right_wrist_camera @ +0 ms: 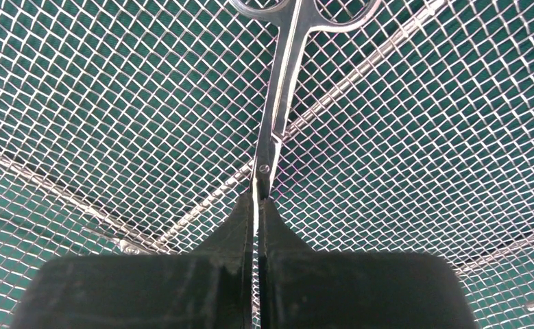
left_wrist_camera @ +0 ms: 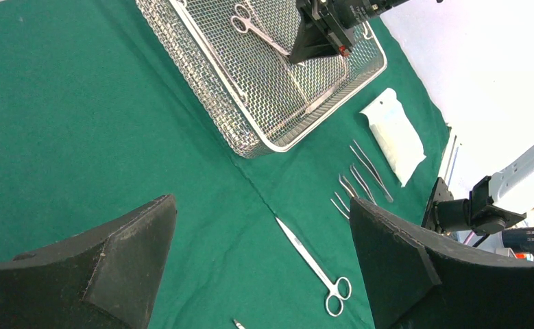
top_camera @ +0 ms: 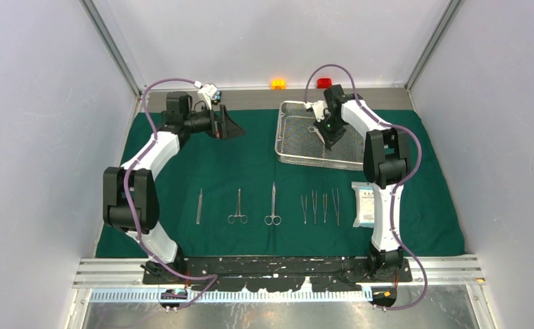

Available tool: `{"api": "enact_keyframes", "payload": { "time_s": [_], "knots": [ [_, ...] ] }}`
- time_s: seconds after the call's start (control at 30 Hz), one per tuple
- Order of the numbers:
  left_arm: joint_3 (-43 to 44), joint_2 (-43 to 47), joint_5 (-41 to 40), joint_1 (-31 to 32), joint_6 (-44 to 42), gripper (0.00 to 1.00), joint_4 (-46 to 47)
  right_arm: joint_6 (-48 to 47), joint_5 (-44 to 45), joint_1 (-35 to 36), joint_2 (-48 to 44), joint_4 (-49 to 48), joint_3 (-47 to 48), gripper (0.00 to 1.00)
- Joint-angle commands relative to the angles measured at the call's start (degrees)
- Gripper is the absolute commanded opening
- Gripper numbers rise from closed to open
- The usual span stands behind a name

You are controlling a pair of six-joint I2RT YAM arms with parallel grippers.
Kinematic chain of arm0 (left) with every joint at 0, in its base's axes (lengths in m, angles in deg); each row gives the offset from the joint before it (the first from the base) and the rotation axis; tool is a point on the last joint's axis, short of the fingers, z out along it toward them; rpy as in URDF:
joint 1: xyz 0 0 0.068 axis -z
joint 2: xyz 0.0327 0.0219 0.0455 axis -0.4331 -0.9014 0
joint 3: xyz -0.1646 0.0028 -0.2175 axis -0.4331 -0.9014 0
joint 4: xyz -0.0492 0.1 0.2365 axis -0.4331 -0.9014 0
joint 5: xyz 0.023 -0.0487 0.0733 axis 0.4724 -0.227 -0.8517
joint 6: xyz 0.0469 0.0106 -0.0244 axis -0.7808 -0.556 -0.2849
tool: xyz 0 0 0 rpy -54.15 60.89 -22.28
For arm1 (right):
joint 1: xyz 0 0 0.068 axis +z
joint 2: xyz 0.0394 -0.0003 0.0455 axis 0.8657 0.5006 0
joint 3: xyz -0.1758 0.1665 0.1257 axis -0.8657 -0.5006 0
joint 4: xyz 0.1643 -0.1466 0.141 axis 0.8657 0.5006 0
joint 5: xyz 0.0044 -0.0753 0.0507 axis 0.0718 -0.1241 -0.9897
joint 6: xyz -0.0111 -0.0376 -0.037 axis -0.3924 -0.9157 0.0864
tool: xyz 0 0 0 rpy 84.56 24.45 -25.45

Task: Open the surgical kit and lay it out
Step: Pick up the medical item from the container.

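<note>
The dark green cloth (top_camera: 250, 164) lies spread flat. On its far right stands the wire-mesh tray (top_camera: 298, 103). Inside it lies a pair of steel scissors (right_wrist_camera: 284, 82), rings away from my right gripper (right_wrist_camera: 258, 202), which is shut on the blades just below the pivot. In a row near the front lie a slim straight tool (top_camera: 199, 205), ring-handled forceps (top_camera: 237, 208), long scissors (top_camera: 273, 204), several tweezers (top_camera: 320, 207) and the white-blue packet (top_camera: 366, 203). My left gripper (left_wrist_camera: 262, 202) hangs open above the cloth's far left, holding nothing.
An orange block (top_camera: 277, 83) and a red block (top_camera: 324, 83) sit on the ledge behind the tray. Pale walls close in both sides. A metal rail (top_camera: 277, 264) runs along the near edge by the arm bases.
</note>
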Motion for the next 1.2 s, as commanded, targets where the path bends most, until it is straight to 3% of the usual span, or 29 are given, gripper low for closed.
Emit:
{"api": "enact_keyframes", "payload": {
  "time_s": [0.0,0.47,0.6,0.8,1.03,1.17],
  "knots": [
    [1.2,-0.51,0.82,-0.27,-0.22,1.0,2.26,-1.68,0.67,-0.89,0.41,2.97,2.3,0.0],
    [1.37,-0.7,0.74,0.18,-0.66,1.0,2.2,-0.69,-3.34,-2.05,-2.68,3.71,6.72,0.01],
    [1.25,-0.62,0.73,0.17,-0.96,1.0,2.09,-0.32,-4.0,-2.07,-3.41,4.07,3.98,0.22],
    [1.05,-0.72,0.92,0.26,-0.61,1.0,2.16,0.41,-4.8,-2.03,-3.31,2.9,-0.27,0.29],
    [-0.54,0.42,0.91,0.31,-0.53,1.0,2.26,-0.27,-2.41,-2.04,-1.84,1.4,-3.57,0.29],
    [-0.77,0.4,0.97,0.27,-0.54,1.0,2.26,-0.36,-2.51,-1.97,-0.8,2.19,-3.38,0.19]
  ]
}}
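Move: The scissors lie on the container's floor with their blades in the right hand's nearly shut fingertips, just tipward of the screw. Their middle is about 3 cm ahead and 2 cm left of that hand at its own height, and the rings point forward-left. A slim tool lies by the container's back wall, roughly 6 cm back and 2 cm right of that hand. From the left hand the scissors are some 25 cm right, 2 cm back and 17 cm below. Scissors between its fingertips, the right hand shifts slightly right, rises about 2 cm while edging forward, then parts its fingers to roughly a quarter open. With them parted it comes back nearly 3 cm and down over 2 cm, to the blade tip, its fingers set either side and just starting to narrow again. ##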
